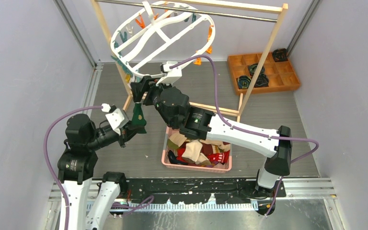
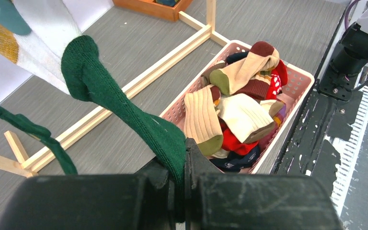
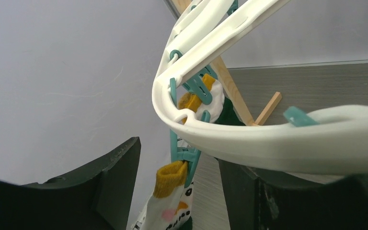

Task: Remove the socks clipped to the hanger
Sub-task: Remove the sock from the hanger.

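The white oval hanger (image 1: 158, 38) hangs from the rail at the back, and its rim (image 3: 268, 143) crosses the right wrist view. My right gripper (image 3: 179, 187) is open at the hanger's low front edge. Its fingers (image 3: 110, 182) straddle a teal clip (image 3: 189, 158) that pinches a white sock with a mustard cuff (image 3: 175, 182), without touching it. My left gripper (image 2: 182, 177) is shut on a dark green sock (image 2: 124, 105), which stretches up from the jaws. Its rounded end shows no clip on it. In the top view that sock (image 1: 138, 117) hangs just below the right gripper (image 1: 141, 88).
A pink basket (image 2: 297, 81) holding several loose socks (image 1: 199, 151) sits on the floor between the arms. The light wooden rack (image 1: 268, 48) and its floor bars (image 2: 139, 81) frame the hanger. A brown compartment tray (image 1: 263, 72) stands at the back right. Grey walls close both sides.
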`<state>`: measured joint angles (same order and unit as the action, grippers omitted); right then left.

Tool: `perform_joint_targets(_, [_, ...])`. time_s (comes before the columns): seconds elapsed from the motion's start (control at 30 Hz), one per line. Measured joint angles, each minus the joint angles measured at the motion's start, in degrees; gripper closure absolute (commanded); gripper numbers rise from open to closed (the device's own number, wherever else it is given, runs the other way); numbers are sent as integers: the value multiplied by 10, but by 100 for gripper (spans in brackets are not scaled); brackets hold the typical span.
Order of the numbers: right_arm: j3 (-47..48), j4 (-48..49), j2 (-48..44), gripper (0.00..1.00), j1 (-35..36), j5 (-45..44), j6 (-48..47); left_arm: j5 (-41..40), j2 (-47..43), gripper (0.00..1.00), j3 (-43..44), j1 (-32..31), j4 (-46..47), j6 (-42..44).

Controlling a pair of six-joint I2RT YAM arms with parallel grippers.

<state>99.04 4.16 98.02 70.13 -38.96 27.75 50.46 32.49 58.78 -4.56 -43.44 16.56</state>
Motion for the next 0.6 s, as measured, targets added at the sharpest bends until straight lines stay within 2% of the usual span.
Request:
perform_joint_targets(0.17, [0, 0, 0, 47, 0, -3, -9, -1, 3, 100, 0, 0, 2, -7])
perform_joint_targets(0.37, [1, 1, 0, 72, 0, -4, -21, -4, 2, 100, 0, 0, 3, -11])
perform_joint_targets(0.6, [4, 1, 0, 90, 0, 2, -23, -6, -5, 100, 0, 0, 2, -6])
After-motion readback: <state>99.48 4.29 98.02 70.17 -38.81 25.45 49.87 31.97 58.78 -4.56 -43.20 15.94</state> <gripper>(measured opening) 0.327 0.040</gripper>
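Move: The teal clip holding the green snowman sock stands between the right hand's open fingers, about 1 cm ahead, with the white hanger rim some 4 cm above it. A second clipped sock hangs roughly 7 cm ahead and 4 cm left of that hand. From the left hand, which still grips the sock's toe, the clip lies about 12 cm ahead, straight on, and 11 cm higher. The right hand stays in place under the rim and closes its fingers about halfway, pinching the teal clip. ##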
